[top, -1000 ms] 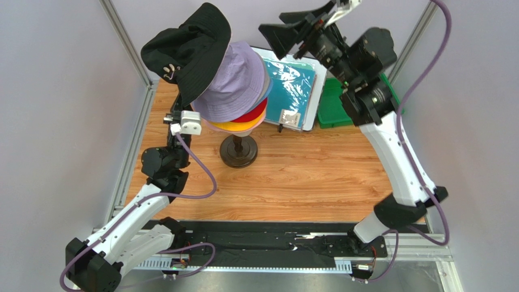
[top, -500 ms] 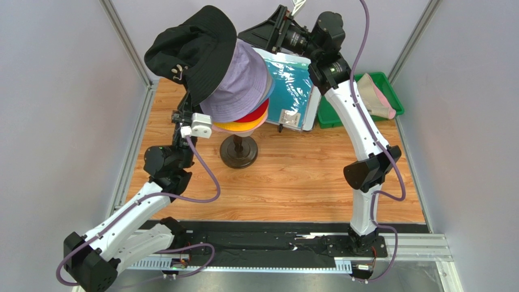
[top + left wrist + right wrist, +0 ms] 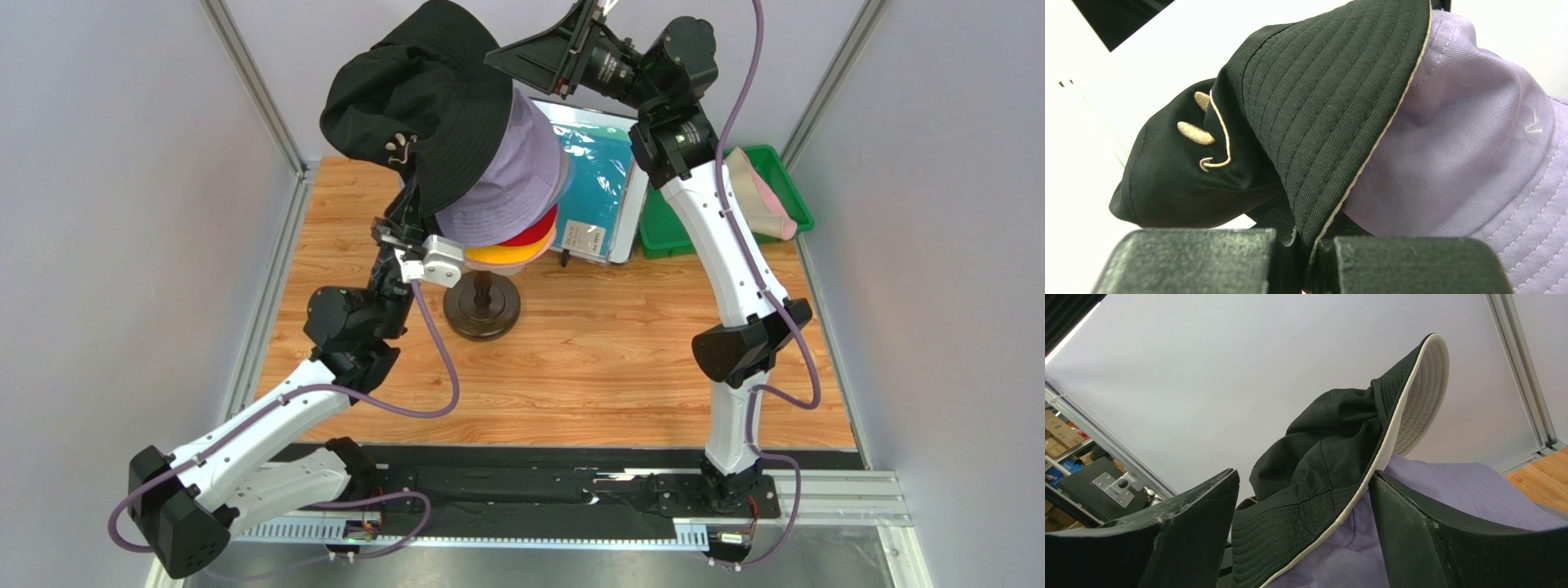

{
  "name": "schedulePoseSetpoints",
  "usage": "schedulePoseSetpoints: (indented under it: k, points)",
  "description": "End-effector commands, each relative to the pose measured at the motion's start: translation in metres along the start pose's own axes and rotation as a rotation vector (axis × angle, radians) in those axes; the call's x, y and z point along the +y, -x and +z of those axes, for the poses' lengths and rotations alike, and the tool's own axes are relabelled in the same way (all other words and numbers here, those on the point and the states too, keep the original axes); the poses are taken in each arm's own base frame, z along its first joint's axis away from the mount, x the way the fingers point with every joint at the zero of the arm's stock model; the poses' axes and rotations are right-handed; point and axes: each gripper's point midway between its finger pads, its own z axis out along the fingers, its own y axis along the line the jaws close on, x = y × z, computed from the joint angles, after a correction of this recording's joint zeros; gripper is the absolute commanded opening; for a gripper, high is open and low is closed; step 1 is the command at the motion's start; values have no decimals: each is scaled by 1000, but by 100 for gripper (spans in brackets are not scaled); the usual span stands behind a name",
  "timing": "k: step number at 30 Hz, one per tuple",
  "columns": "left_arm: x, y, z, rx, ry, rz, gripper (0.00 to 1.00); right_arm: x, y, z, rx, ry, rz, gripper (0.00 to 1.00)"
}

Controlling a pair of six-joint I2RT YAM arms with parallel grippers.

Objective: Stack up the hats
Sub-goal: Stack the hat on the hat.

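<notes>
A black hat [image 3: 417,98] hangs tilted over the left side of the stack, its brim pinched in my shut left gripper [image 3: 1306,245]. Beneath it on the stand sit the lavender hat [image 3: 515,184], a red hat [image 3: 543,230] and an orange-yellow hat [image 3: 509,256]. My right gripper [image 3: 1303,484] is open at the far top of the stack. The black hat's [image 3: 1321,478] brim edge lies between its fingers, over the lavender hat [image 3: 1444,490]. In the top view that gripper [image 3: 528,55] reaches in from the right. A beige hat [image 3: 758,196] lies in the bin.
The stack rests on a stand with a dark round base [image 3: 481,306] on the wooden table. Behind it lies a teal sheet [image 3: 601,172] in a white frame. A green bin [image 3: 669,223] sits at the back right. Metal frame posts flank the table.
The left arm has carried the black hat up and to the right, further over the lavender hat. The right arm swung left from the bin side to the hat's far brim, jaws still open.
</notes>
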Motion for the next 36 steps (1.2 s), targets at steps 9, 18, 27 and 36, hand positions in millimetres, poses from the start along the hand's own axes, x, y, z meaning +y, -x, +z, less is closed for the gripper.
schedulePoseSetpoints:
  k: [9,18,27,36]
  points:
    - [-6,11,4,-18,-44,52,0,-10,-7,-4,33,-98,1,54]
    - [-2,6,2,15,-28,62,0,8,-1,0,-7,-4,-34,0]
    - [28,-8,1,113,128,115,0,61,22,-23,-140,18,-69,0]
    - [34,-22,-14,152,150,71,0,31,-2,-51,-148,-177,-50,0]
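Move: The left gripper already pinches the black hat by its near brim; the purple hat topping the stack lies about 11 cm to its right, 6 cm ahead and 5 cm lower. The right gripper, open, has the black hat's middle roughly 9 cm to its left, 3 cm back and 4 cm below, the brim's right edge just under its fingers. From it the purple hat is about 2 cm back and 14 cm down, neither left nor right, the yellow hat's middle some 4 cm lower still and 1 cm farther back. Dip the right gripper about 3 cm down and slightly forward onto the black hat's right-hand brim and shut the fingers on it, then draw the pinched brim back and to the right, some 6 cm in all, rising a little. Keep the left grip on the near brim, steady at first, then ease it about 3 cm to the left while turning some 10 degrees counter-clockwise. ##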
